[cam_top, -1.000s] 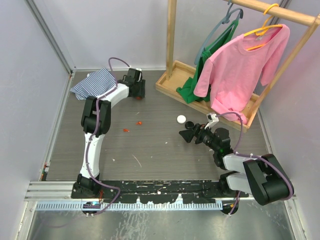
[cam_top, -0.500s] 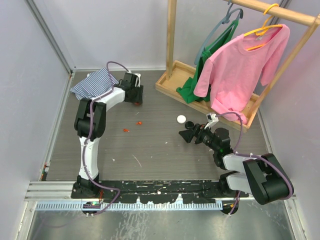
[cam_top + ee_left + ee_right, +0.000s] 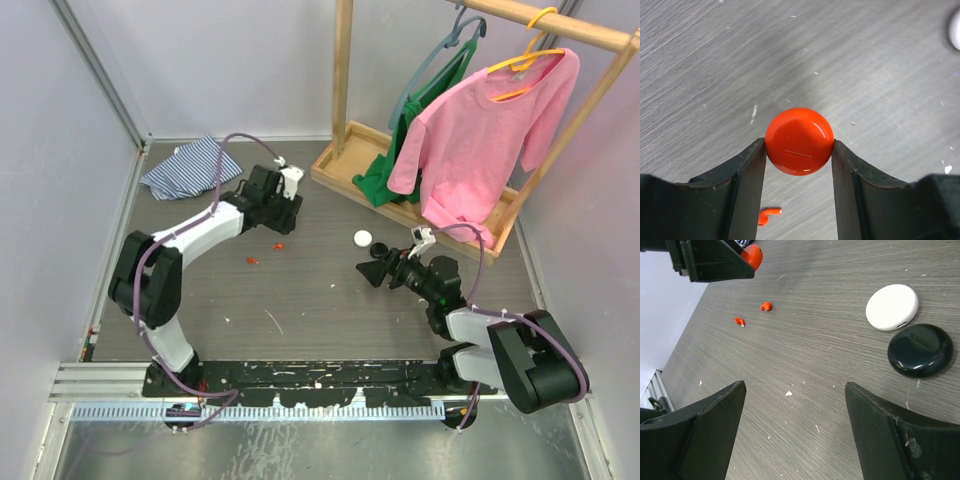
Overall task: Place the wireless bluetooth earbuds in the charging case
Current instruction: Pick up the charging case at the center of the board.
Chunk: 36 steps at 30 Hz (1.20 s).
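Note:
My left gripper (image 3: pixel 799 145) is shut on a glossy red round charging case (image 3: pixel 799 141), pinched by its sides at the fingertips and lifted off the table; the case also shows in the right wrist view (image 3: pixel 753 256). From above, the left gripper (image 3: pixel 287 208) hangs at the back centre-left. Two tiny red-orange earbuds (image 3: pixel 279 245) (image 3: pixel 252 261) lie on the table just in front of it, both seen in the right wrist view (image 3: pixel 765 306) (image 3: pixel 739 321). One earbud (image 3: pixel 769 215) shows below the left jaws. My right gripper (image 3: pixel 372 270) (image 3: pixel 795 385) stands open and empty over bare table.
A white round puck (image 3: pixel 892 306) (image 3: pixel 362 238) and a black round puck (image 3: pixel 920 350) lie side by side close to the right gripper. A wooden clothes rack (image 3: pixel 345 170) with a pink shirt (image 3: pixel 470 140) stands back right. A striped cloth (image 3: pixel 185 168) lies back left.
The left arm has swung away from the striped cloth toward the table's middle, its jaws closing onto the red case. The right arm has stayed put.

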{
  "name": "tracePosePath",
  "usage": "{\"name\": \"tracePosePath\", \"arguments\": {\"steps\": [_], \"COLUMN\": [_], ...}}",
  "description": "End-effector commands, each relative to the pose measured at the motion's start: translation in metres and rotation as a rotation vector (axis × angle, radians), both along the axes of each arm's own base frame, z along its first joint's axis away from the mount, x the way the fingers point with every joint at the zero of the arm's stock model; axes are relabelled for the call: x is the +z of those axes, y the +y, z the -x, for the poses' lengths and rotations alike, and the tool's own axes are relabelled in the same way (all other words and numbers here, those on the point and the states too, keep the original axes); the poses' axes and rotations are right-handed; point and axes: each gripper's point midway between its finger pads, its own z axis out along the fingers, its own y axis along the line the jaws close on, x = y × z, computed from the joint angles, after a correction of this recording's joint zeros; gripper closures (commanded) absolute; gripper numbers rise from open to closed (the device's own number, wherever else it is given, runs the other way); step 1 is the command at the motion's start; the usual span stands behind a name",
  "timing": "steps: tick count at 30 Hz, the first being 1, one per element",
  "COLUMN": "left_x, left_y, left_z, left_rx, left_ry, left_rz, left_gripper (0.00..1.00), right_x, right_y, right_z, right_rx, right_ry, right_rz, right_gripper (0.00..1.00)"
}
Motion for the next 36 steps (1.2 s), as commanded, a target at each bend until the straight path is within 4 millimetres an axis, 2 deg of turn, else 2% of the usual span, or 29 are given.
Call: {"name": "tracePosePath", "arguments": {"steps": [1, 6, 13, 23, 28, 30, 36], "left_x": [0.035, 0.052, 0.065, 0.086, 0.098, 0.109, 0.119], "left_y": [-0.018, -0.030, -0.049, -0.068, -0.076, -0.076, -0.081], "left_z": [0.019, 0.045, 0.081, 0.114, 0.127, 0.134, 0.151], "left_rx": [-0.131, -0.217, -0.366, -0.538, -0.632, -0.665, -0.775], "left_ry": [-0.131, -0.187, -0.268, -0.376, -0.457, -0.503, -0.617], "left_rz": [-0.018, -0.024, -0.037, 0.028, 0.074, 0.088, 0.073], "left_gripper": [0.61, 0.61, 0.62, 0.65, 0.65, 0.66, 0.68], "right_x": [0.028, 0.034, 0.046, 0.066, 0.074, 0.078, 0.092], "right_y": [0.010, 0.012, 0.015, 0.029, 0.044, 0.050, 0.067], "right_z": [-0.003, -0.001, 0.001, 0.001, 0.007, 0.009, 0.013], "right_rx": [0.044, 0.064, 0.091, 0.182, 0.279, 0.312, 0.412], "right_ry": [-0.094, -0.108, -0.154, -0.171, -0.162, -0.168, -0.177], "right_rz": [-0.030, -0.042, -0.030, -0.032, -0.040, -0.043, -0.032], "right_gripper": [0.14, 0.15, 0.15, 0.16, 0.16, 0.16, 0.17]}}
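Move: The red charging case is already pinched in my left hand, and I am bringing it to my open right fingers, roughly 17 cm to the right and 12 cm back at much the same height. From my right hand the red case is thus about 12 cm ahead and 17 cm left. The white case lies 12 cm ahead of the right hand and 1 cm left, the black case 9 cm ahead and 2 cm right, both some 8 cm lower. I draw my left hand back about 14 cm, lifting it and easing it right, away from the wall side and towards my right gripper, while it turns some 40 degrees clockwise, its fingertips swinging up, grip kept on the red case. My right hand rises about 6 cm, then also swings left to meet it, turning counter-clockwise, fingers wide open and touching nothing. ##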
